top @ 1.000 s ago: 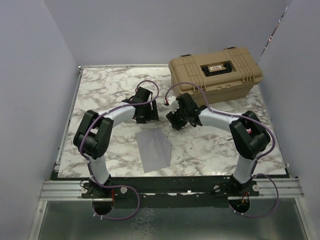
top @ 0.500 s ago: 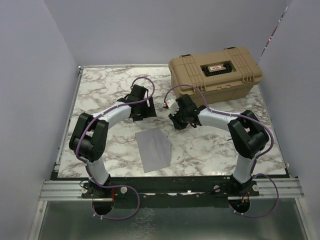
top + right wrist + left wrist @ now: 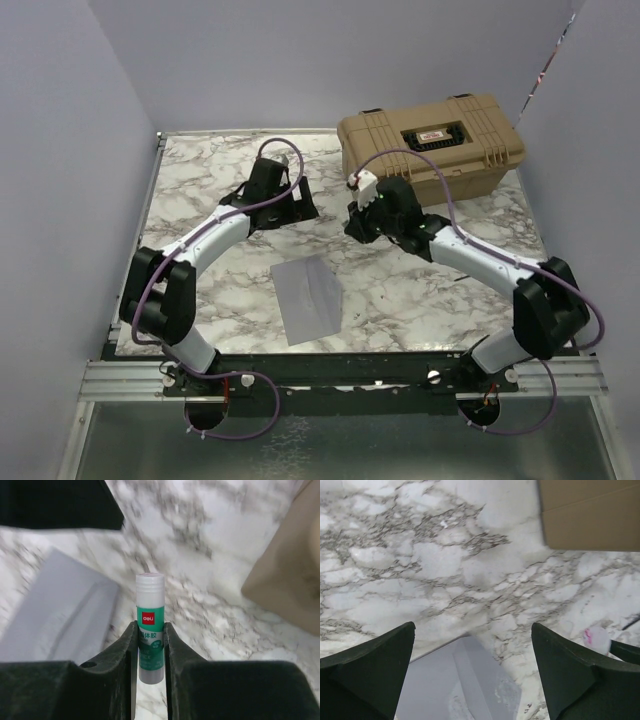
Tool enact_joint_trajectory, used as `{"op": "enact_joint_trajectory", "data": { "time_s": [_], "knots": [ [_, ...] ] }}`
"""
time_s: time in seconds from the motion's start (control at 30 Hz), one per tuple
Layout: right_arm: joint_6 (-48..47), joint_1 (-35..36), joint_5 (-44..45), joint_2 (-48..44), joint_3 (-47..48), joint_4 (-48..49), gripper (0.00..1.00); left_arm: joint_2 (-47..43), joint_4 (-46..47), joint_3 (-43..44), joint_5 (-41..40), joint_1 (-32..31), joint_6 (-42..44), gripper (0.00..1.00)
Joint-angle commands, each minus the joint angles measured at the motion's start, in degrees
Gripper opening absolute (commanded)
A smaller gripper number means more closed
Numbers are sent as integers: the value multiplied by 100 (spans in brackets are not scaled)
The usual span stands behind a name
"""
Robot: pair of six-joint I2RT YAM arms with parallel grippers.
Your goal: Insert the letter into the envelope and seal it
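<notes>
The blue-grey envelope [image 3: 307, 298] lies flat on the marble table near the front middle, one corner pointing away from the arms. It also shows in the left wrist view [image 3: 455, 685] and the right wrist view [image 3: 60, 615]. The letter shows in no view. My left gripper [image 3: 292, 210] hangs open above the table beyond the envelope, with nothing between its wide jaws [image 3: 472, 627]. My right gripper [image 3: 362, 222] is shut on a green and white glue stick [image 3: 150, 595], whose white cap points forward past the fingertips [image 3: 150, 627].
A tan toolbox [image 3: 430, 145] stands at the back right, just beyond the right gripper, and shows in both wrist views [image 3: 590, 515] [image 3: 290, 585]. Grey walls close in the table [image 3: 200, 170] on three sides. The left gripper's dark body [image 3: 60, 505] fills the right wrist view's top left.
The right jaws have closed on the glue stick and that arm has lifted it up. The left jaws have opened wide and the left gripper has risen.
</notes>
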Motion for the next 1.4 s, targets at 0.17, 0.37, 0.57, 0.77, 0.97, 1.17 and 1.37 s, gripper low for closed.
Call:
{"op": "enact_joint_trajectory", "data": {
  "time_s": [0.17,0.37,0.57,0.77,0.97,1.17,1.37],
  "knots": [
    [2452,31,-572,-1223,337,1767,12,-1217,1784,247,1331,250,-796,99],
    [3627,30,-348,-1438,518,2521,13,-1810,2207,177,987,283,-1487,99],
    [4966,31,597,-1517,698,2617,14,-2284,2861,-13,1137,280,-1532,99],
    [6385,29,1865,-1029,1914,364,15,-2216,2844,38,1729,284,-774,95],
    [6772,25,1389,-844,1860,882,16,-1729,3802,79,2910,285,-1906,84],
    [6824,29,1206,-836,1773,1014,16,-1667,4276,16,3195,285,-2176,85],
    [6777,27,995,-810,1742,1176,16,-1459,4273,-8,3447,270,-2412,68]
  ]
}}
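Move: The glue stick, already pinched in the right fingers, lies about 9 cm to the right of the open left gripper, some 4 cm nearer the base and level with it. So for the right hand the left gripper is 4 cm ahead and 9 cm left. From the right hand, the envelope lies about 11 cm back, 10 cm left and 10 cm below; the tan case's middle is roughly 16 cm ahead, 18 cm right and slightly lower. The glue stick stays pinched in the right hand and is carried up about 27 cm, then a little forward and left, while that hand rolls some 65 degrees, its left side rising, and swings clockwise. The left hand climbs as far, drifting right and slightly back as its fingers tip up towards the stick, partly narrowing from wide open. ##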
